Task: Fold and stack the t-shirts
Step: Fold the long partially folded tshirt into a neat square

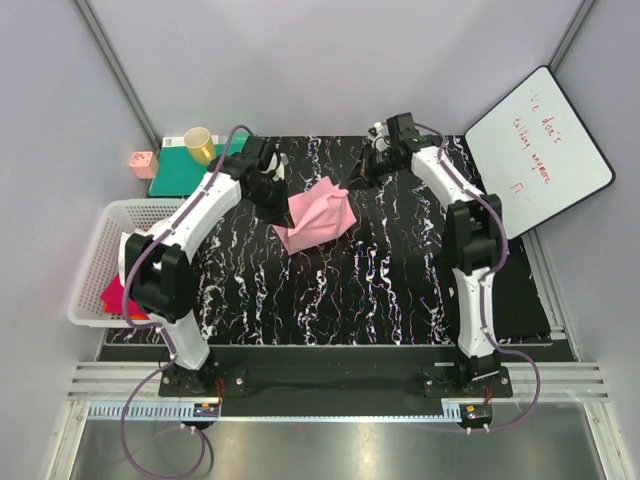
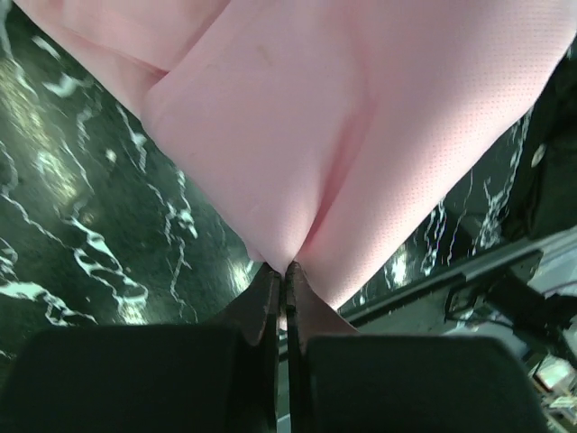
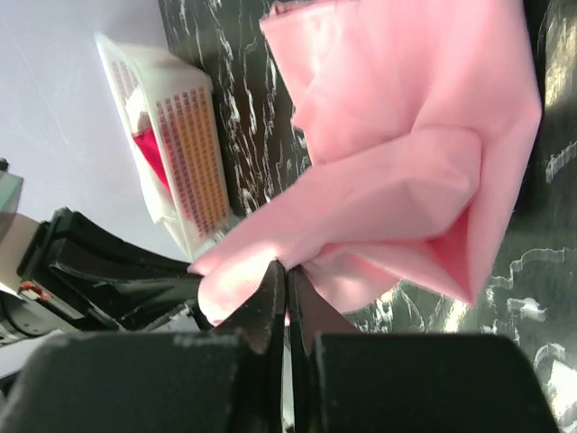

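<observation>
The light pink t-shirt (image 1: pixel 318 214) hangs bunched over the black marbled table (image 1: pixel 380 290), held up at its far edge by both grippers. My left gripper (image 1: pixel 276 192) is shut on its left corner; the wrist view shows the cloth (image 2: pixel 361 117) pinched at the tips (image 2: pixel 285 267). My right gripper (image 1: pixel 354 178) is shut on its right corner; cloth (image 3: pixel 406 153) is pinched between its tips (image 3: pixel 287 269). The magenta-red t-shirt (image 1: pixel 118 297) lies in the white basket (image 1: pixel 90 270), also seen in the right wrist view (image 3: pixel 149 153). The white t-shirt (image 1: pixel 128 250) lies on it, partly hidden by my left arm.
A yellow cup (image 1: pixel 199 144) stands on the green mat (image 1: pixel 180 172) at the back left, beside a small pink box (image 1: pixel 143 163). A whiteboard (image 1: pixel 538 150) leans at the back right. The basket also shows in the right wrist view (image 3: pixel 194 153).
</observation>
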`<move>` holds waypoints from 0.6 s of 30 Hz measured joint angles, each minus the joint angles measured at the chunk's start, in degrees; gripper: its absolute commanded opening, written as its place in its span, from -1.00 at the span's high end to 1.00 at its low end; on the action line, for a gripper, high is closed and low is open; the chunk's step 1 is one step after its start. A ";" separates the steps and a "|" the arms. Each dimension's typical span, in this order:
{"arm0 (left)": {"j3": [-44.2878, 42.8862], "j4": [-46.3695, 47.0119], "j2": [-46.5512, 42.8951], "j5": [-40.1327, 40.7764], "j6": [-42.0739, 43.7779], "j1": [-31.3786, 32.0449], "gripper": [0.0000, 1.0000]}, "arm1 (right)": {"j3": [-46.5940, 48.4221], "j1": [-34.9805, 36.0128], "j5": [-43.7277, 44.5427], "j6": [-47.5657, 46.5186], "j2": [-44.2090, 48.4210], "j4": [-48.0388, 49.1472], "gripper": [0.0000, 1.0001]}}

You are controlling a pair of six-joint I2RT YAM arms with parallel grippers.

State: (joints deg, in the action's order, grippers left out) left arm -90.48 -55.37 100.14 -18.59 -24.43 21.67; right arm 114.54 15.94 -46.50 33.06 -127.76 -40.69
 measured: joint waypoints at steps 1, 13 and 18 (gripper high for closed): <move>-0.96 0.24 1.20 -0.04 0.00 -0.92 1.00 | 3.45 -0.02 -0.35 0.04 -2.80 -0.46 0.99; -4.04 9.68 8.87 -3.98 -8.13 -10.27 1.00 | 42.03 0.09 -9.20 11.69 -31.43 7.54 -0.66; 2.45 18.95 9.33 -9.01 -15.96 -16.46 1.00 | 34.07 0.09 -11.19 13.97 -30.42 15.23 -0.99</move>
State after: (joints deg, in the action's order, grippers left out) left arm -88.03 -36.42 109.47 -27.59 -40.38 5.21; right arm 148.62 16.03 -57.69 47.03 -158.19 -25.45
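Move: The left hand grips one end of the pink t-shirt's raised edge; the shirt's bunched middle lies about 6 cm right, 1 ahead and 10 below it. From this hand the green folder is some 14 cm ahead, 21 left and 15 below; the yellow mug is 18 ahead, 21 left, 10 below. The right hand grips the other end, the shirt's middle about 6 cm back, 6 left and 10 below it. Both hands sweep the held shirt about 10 cm forward and leftward, the right then opening wide, the left gripping. ##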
